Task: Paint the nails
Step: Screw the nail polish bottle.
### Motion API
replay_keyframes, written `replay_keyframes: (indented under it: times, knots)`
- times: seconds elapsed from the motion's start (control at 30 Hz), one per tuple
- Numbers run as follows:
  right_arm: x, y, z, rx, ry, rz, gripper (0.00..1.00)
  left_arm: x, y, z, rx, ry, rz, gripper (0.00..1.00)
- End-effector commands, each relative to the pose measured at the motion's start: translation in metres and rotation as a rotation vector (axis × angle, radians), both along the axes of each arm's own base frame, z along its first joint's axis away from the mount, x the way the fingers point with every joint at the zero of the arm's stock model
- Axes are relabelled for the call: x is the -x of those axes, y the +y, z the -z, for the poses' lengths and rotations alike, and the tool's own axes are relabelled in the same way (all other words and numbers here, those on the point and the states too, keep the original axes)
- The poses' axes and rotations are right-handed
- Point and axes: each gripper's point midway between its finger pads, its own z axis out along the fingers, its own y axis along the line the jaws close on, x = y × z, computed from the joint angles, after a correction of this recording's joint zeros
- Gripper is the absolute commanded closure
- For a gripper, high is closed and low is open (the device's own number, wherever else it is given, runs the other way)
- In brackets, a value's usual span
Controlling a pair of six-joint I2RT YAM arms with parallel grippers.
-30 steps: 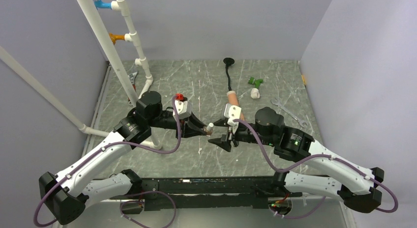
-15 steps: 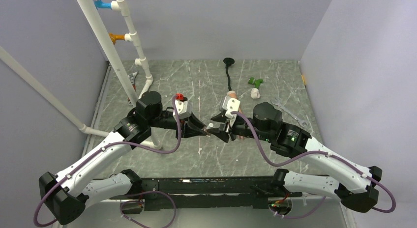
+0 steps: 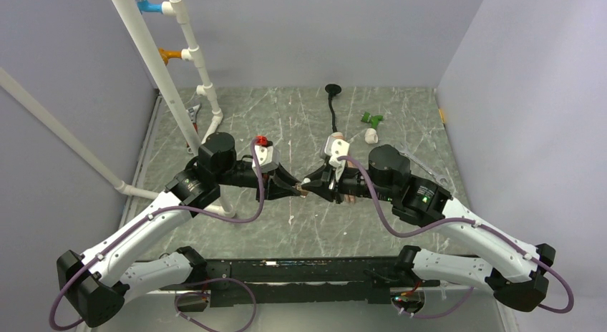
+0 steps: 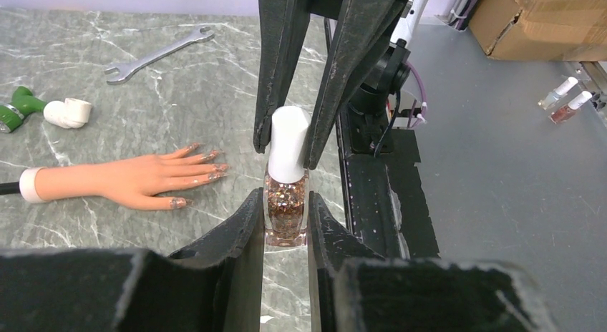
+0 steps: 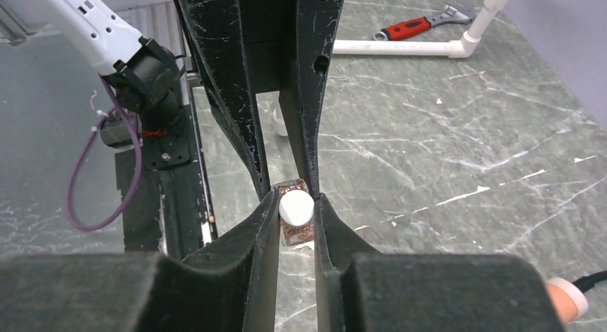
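Observation:
A small glass bottle (image 4: 286, 210) of brown glitter polish with a white cap (image 4: 288, 142) hangs above the table between both arms. My left gripper (image 4: 285, 197) is shut on its glass body. My right gripper (image 5: 295, 199) comes from the opposite side and is shut on the white cap (image 5: 295, 207). The peach mannequin hand (image 4: 136, 182) lies flat on the table to the left in the left wrist view. Its nails (image 4: 215, 167) point toward the bottle and show glitter. In the top view the two grippers meet at the bottle (image 3: 304, 187), and my right arm hides most of the hand.
A silver wrench (image 4: 157, 54) and a green and white fitting (image 4: 43, 110) lie beyond the hand. A white pipe frame (image 3: 179, 74) stands at the back left, with a red-handled wrench (image 5: 419, 24) near it. A black suction-cup cable (image 3: 333, 103) runs at the back.
My right gripper has shifted slightly back at the bottle and closed its fingers on the white cap. The left arm has held the bottle still.

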Motion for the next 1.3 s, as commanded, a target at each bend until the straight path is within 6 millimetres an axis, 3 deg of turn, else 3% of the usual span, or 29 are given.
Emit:
replay_keyframes:
  times: [0.0, 0.27, 0.5, 1.27]
  knots:
    - [-0.004, 0.002, -0.021, -0.065, -0.025, -0.001, 0.84, 0.0, -0.002, -0.024, 0.048, -0.07, 0.015, 1.0]
    - [-0.007, 0.006, -0.008, -0.051, 0.025, -0.003, 0.92, -0.008, -0.001, -0.024, 0.045, -0.073, -0.033, 1.0]
    - [-0.022, 0.012, 0.005, -0.055, 0.1, 0.082, 1.0, -0.028, 0.004, -0.022, 0.025, -0.077, -0.165, 1.0]
    - [-0.055, 0.018, 0.024, -0.153, 0.332, 0.401, 1.0, -0.045, 0.009, -0.023, 0.02, -0.065, -0.285, 1.0]
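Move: The left pads already hold the nail polish bottle, and its white cap stands about 3 cm above that hand point. The right fingers are already on the cap, with the bottle's glass some 3 cm straight below them. From the left hand, the practice hand lies about 18 cm ahead, 13 cm to the right and 26 cm lower. The near end of the white pipe lies some 5 cm ahead, 21 cm to the left and as low. With the bottle's glass still pinched on the left and the cap on the right, the grippers twist against each other: the left turns some 15–20 degrees counter-clockwise, the right about as much clockwise while also rolling forward over the cap. After a slow start both travel forward together about 5 cm, sinking roughly 2 cm, fingers keeping their hold. ##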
